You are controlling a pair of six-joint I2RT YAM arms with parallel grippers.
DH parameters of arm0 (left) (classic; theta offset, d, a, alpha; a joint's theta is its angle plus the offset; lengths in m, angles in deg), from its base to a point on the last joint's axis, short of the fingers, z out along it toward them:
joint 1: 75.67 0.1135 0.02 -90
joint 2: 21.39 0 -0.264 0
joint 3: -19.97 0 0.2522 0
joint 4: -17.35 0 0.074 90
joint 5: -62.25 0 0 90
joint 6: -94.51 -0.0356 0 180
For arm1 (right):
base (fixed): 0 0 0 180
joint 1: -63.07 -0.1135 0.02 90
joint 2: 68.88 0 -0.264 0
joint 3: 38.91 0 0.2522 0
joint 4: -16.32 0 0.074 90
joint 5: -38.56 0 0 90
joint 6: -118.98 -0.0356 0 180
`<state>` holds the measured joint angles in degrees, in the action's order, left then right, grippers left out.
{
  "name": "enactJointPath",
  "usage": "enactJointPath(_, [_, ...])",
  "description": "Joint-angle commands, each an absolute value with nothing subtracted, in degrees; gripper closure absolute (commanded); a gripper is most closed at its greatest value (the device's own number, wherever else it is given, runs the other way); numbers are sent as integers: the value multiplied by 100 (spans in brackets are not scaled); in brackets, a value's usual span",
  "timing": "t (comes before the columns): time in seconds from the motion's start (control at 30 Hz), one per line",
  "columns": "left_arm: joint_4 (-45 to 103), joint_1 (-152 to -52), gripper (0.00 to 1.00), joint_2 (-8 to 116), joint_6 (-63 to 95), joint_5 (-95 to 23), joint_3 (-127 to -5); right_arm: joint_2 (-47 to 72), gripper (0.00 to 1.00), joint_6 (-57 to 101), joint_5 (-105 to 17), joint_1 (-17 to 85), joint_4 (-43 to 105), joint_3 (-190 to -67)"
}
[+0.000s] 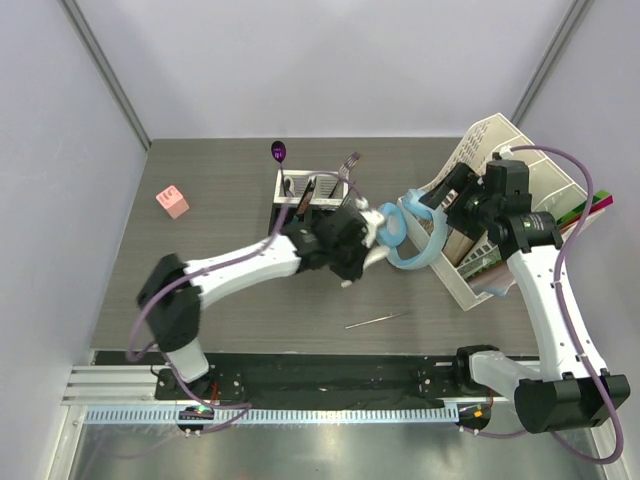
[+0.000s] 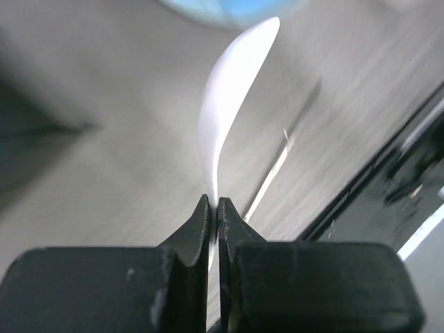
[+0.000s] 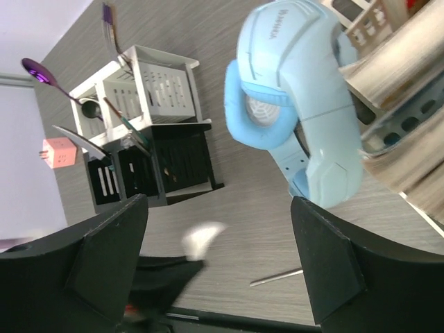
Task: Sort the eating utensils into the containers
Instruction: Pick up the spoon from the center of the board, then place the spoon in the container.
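My left gripper (image 2: pixel 214 201) is shut on the handle of a white ceramic soup spoon (image 2: pixel 232 90), whose bowl points away over the table. The right wrist view shows the same spoon (image 3: pixel 201 239) blurred, just in front of the black caddy (image 3: pixel 146 132). The caddy (image 1: pixel 310 200) holds a purple spoon (image 1: pixel 279 152), a fork (image 1: pixel 350 165) and other cutlery. A thin metal stick (image 1: pixel 378 320) lies on the table near the front. My right gripper (image 3: pixel 218 205) is open and holds nothing, hanging above the table beside the light blue headphones (image 3: pixel 298 104).
The light blue headphones (image 1: pixel 410 235) lean against the big white slotted rack (image 1: pixel 500 160) at the right. A small pink block (image 1: pixel 173 202) sits at the left. The table's black front edge (image 2: pixel 388 180) lies close beyond the thin stick (image 2: pixel 274 173).
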<state>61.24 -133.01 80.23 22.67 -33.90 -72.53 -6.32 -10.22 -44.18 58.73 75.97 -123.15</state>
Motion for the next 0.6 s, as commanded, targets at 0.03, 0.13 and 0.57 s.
enactJointPath(0.03, [5554,-12438,100,6161,2561,-2275,-7210,-473,11,-1197,-3906,5903,6876,-12413])
enactJointPath(0.13, [5563,-11691,100,5886,2631,-1896,-7245,-323,12,-1390,-3739,5894,6595,-12387])
enactJointPath(0.57, [5028,-9642,100,6798,2385,-2686,-7701,116,15,-1716,-3246,5806,5777,-12677])
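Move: The left hand already holds the white spoon about 10 cm over the table. The utensil caddy's rear-left compartment lies roughly 16 cm ahead of it, 15 cm to its left and slightly lower; the upright purple spoon's head stands some 22 cm ahead and 17 cm left. The blue ring lies about 7 cm ahead and 11 cm right, the thin stick 13 cm back and 4 cm right. From the right hand, that compartment is about 28 cm left, 4 cm ahead, well below. The left fingers keep their pinch on the white spoon's handle while the hand sweeps left and forward, some 30 cm across, towards the caddy's rear-left side, rising about 18 cm before sinking around 4. On the way it turns about 45 degrees counter-clockwise and the fingers tip outward. The empty, open right hand drifts about 5 cm forward and a little left. ##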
